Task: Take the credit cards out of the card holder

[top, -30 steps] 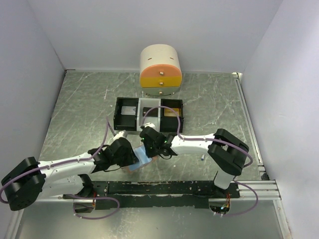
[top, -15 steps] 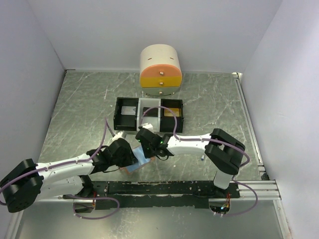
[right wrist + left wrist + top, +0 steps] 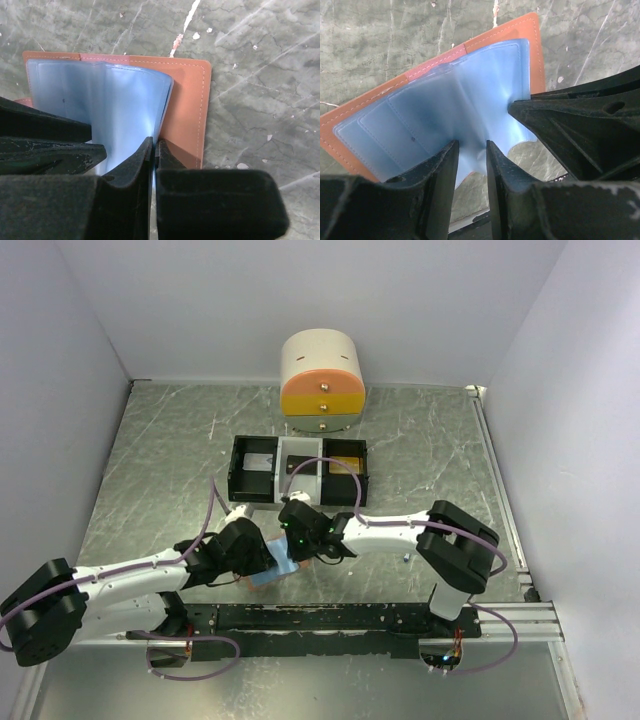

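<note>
The card holder, tan-brown leather with light blue lining, lies open near the table's front edge between both grippers. My left gripper has its fingers parted around a raised fold of the blue lining, the gripper at the holder's near edge. My right gripper is shut on the edge of a blue flap, the gripper beside the leather cover. No card shows in the holder's pockets. A grey card and an orange-gold card lie in the tray.
A black-and-white compartment tray stands just behind the grippers. A cream and orange drawer unit is at the back wall. A small speck-like object lies in front of the right arm. A black rail runs along the near edge.
The right gripper has shifted slightly toward the front while staying shut on the blue flap. The holder moved a little with it. The left gripper has barely moved.
</note>
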{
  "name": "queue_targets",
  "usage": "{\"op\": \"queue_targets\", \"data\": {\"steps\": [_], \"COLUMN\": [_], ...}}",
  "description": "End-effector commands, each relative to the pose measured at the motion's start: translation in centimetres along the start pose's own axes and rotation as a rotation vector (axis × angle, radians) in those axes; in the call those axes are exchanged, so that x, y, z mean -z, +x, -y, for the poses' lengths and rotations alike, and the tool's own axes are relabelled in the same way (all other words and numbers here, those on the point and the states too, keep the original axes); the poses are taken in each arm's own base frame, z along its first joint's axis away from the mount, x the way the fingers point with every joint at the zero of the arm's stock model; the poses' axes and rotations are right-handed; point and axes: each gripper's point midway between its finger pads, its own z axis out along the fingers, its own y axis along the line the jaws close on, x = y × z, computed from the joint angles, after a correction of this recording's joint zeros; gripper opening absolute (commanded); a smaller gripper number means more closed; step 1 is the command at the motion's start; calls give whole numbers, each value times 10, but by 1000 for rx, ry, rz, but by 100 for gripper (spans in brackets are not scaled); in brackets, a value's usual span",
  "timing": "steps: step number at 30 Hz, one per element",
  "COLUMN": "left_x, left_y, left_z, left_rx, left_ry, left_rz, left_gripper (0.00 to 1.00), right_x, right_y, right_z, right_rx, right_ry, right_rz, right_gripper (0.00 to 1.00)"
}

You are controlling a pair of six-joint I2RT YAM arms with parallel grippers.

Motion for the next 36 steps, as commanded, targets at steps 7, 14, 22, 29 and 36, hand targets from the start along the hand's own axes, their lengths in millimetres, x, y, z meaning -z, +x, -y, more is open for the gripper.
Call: {"op": "queue_targets", "data": {"steps": [7, 14, 22, 29, 36], "left_x": [15, 12, 8, 20, 22], "left_y": [-9, -5, -1, -4, -2], "left_z": [2, 2, -15, -16, -14], "left_rx": [0, -15, -13, 15, 15], "left_ry": [3, 7, -118, -102, -79], "left_rz": [40, 20, -10, 18, 11], "left_gripper": [55, 63, 63, 66, 65], "right_x": [22, 25, 20, 19, 18], "right_y": [36, 52, 48, 48, 46], "right_z": [47, 54, 49, 47, 44], "right_rx": [-186, -251, -253, -261, -257], "right_ry": [157, 139, 132, 127, 124], "right_rz": [12, 11, 5, 2, 0], "right_gripper": [0, 0, 0, 0, 0]}}
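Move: Pinched by its clear blue sleeve, the open card holder has its middle about 4 cm to the right hand's left, 1 cm back and 1 cm below. From the left hand the same middle is about 2 cm right, 1 cm ahead and 2 cm down. Ahead of the right hand stand three trays: the white one about 21 cm straight out, the left black one also 10 cm left, the right black one also 11 cm right. Keeping its shut fingers on the sleeve's right edge, the right hand drags the card holder quickly to the right by about 5 cm and slightly back, turning some 15 degrees clockwise, then holds there. The left hand spreads its fingers wider and, after a small rise and dip, lifts and edges left, roughly 1.5 cm each, staying over the holder's left part. ##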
